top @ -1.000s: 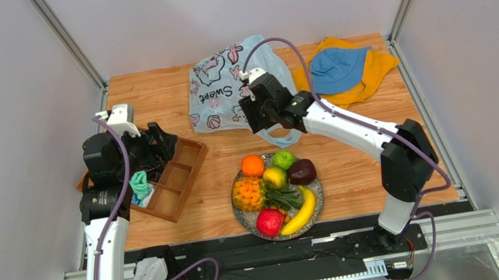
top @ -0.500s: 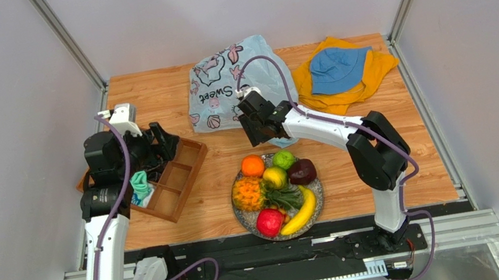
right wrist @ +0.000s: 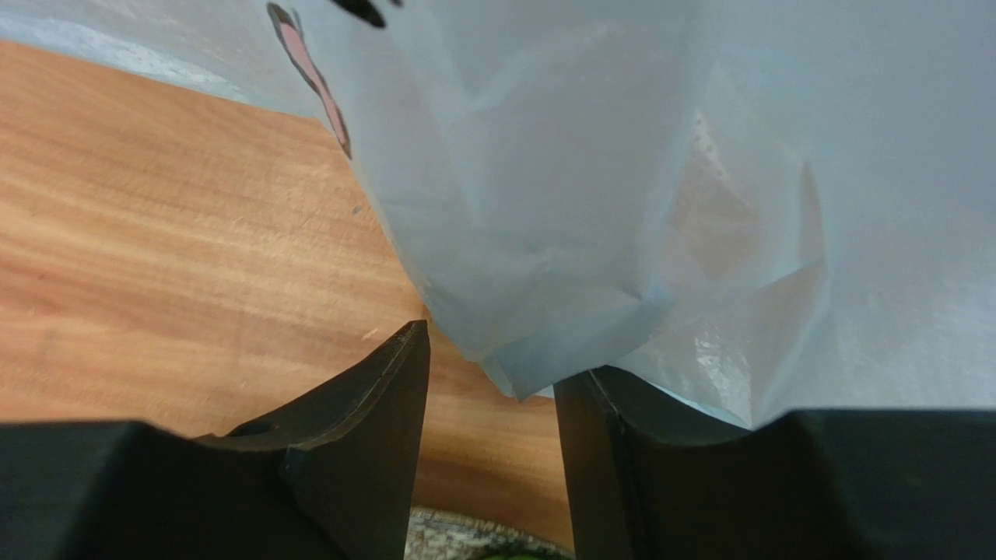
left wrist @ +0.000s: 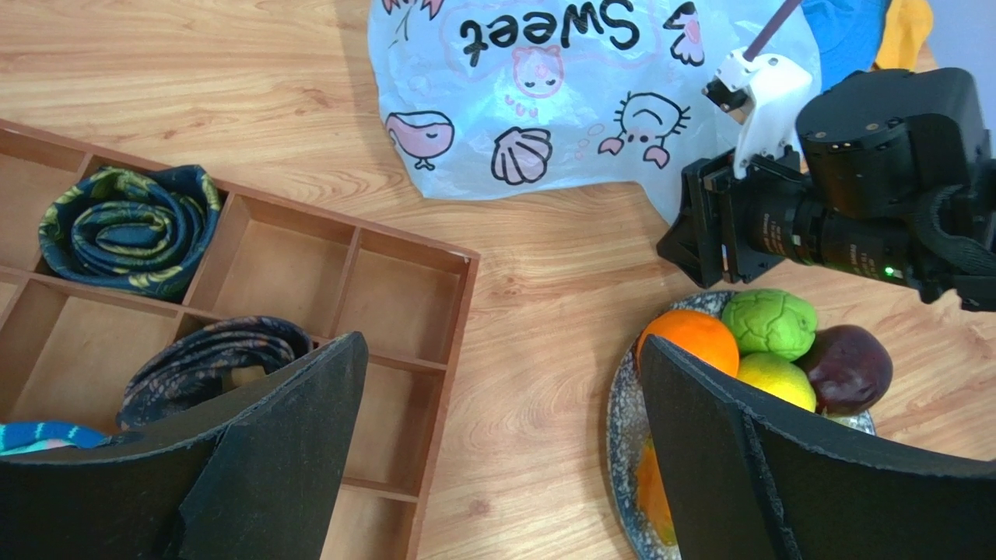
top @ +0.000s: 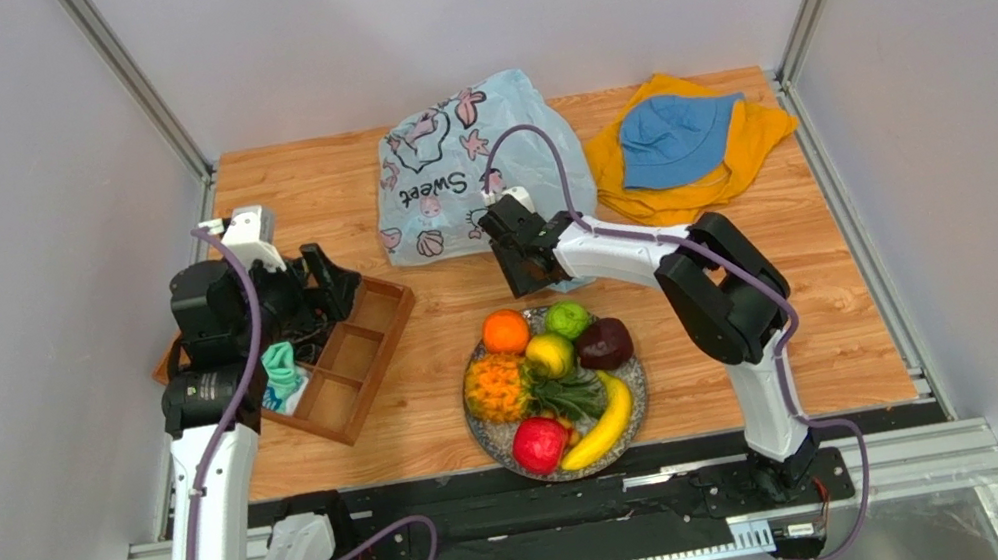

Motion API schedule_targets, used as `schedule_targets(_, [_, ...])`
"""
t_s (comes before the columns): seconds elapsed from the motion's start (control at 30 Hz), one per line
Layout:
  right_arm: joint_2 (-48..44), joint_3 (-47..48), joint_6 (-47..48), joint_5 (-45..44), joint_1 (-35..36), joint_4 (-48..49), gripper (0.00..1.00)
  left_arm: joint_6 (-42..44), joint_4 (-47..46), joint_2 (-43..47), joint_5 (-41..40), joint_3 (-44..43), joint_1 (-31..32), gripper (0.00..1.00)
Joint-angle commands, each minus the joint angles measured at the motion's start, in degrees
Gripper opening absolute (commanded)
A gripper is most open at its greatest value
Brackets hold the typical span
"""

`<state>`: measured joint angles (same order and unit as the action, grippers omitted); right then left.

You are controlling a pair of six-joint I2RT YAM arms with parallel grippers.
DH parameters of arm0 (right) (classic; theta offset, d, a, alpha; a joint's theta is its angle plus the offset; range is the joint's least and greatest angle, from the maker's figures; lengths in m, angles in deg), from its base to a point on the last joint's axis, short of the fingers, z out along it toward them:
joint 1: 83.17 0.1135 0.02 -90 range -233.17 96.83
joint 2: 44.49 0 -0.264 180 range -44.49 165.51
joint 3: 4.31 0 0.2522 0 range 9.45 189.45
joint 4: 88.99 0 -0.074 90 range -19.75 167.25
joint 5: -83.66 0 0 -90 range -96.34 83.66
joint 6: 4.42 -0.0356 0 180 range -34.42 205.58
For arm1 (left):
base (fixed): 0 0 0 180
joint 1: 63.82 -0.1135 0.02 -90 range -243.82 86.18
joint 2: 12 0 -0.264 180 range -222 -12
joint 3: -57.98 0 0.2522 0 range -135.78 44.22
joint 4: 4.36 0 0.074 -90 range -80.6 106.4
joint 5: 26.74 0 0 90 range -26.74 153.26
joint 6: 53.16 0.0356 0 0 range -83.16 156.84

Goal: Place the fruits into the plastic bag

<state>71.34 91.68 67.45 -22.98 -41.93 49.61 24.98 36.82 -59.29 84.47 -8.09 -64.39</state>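
Note:
The plastic bag (top: 458, 181) lies flat at the back of the table, light blue with shells and "Sweet" printed on it. My right gripper (top: 522, 267) is low at its near edge. In the right wrist view its fingers (right wrist: 497, 356) stand apart with the bag's corner (right wrist: 526, 368) at their tips, draped over the right finger. The fruits sit on a speckled plate (top: 480, 435): orange (top: 505, 331), green apple (top: 567, 319), maroon fruit (top: 604, 343), pineapple (top: 496, 389), red apple (top: 540, 444), banana (top: 606, 425). My left gripper (left wrist: 503, 362) hangs wide open over the wooden tray's right edge, holding nothing.
A wooden compartment tray (top: 354, 358) with rolled cloths (left wrist: 129, 216) stands at the left under my left arm. A blue hat (top: 672, 137) lies on a yellow cloth (top: 759, 138) at the back right. Grey walls close in both sides.
My right gripper has come down and toward the plate, to the bag's near edge, and its jaws have narrowed. The left arm has not moved.

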Motion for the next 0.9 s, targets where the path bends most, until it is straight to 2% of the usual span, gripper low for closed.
schedule_targets(0.0, [1.68, 1.00, 1.25, -4.44, -0.45, 4.08, 0.46, -0.10, -1.05, -0.17, 1.64, -1.39, -0.30, 0.95])
schedule_targets(0.1, [2.73, 0.82, 3.45, -5.94, -0.89, 5.75, 0.41, 0.08, -1.23, -0.44, 1.99, -1.39, -0.30, 0.95])
schedule_targets(0.2, [3.35, 2.22, 5.47, -4.98, -1.68, 6.20, 0.22, 0.17, -1.40, -0.44, 2.34, -1.12, -0.21, 0.95])
schedule_targets(0.23, [3.26, 2.66, 6.00, -4.72, -1.86, 5.58, 0.12, 0.25, -1.49, -0.35, 2.34, -1.12, -0.30, 0.95])
schedule_targets(0.33, [0.98, 4.07, 7.75, -4.01, -1.95, 4.44, 0.00, 0.43, -1.67, -0.09, 2.43, -1.21, -0.30, 0.95])
schedule_targets(0.47, [-3.58, 5.83, 8.11, 1.15, -2.56, 2.68, 0.00, 0.52, -1.84, 0.18, 2.96, -1.12, -0.30, 0.95])
schedule_targets(0.87, [-13.87, 19.27, 3.63, 15.75, -4.93, -3.30, 0.00, 0.34, -4.48, 2.20, 5.25, -0.51, 0.05, 0.92])
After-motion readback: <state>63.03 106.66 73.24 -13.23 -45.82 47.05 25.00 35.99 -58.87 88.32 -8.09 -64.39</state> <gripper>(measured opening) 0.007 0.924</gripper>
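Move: Just ahead of the right hand, about 2 cm forward and 1 cm to its right, lies the near edge of the plastic bag, some 1 cm lower. The orange sits about 6 cm back and 3 cm left of this hand, the green fruit about 6 cm back and 5 cm right, both near its height. From the left hand that bag edge is roughly 11 cm ahead, 26 cm right and 24 cm below. Skimming low and forward about 3 cm, slightly to the right, the right hand takes the bag's near edge between its half-open fingers and shuts them fully to pinch it. Then it lifts fast, some 15 cm, drawing left and a little farther forward away from the fruit plate, while the wrist turns about 20 degrees and the fingertips tip upward. ##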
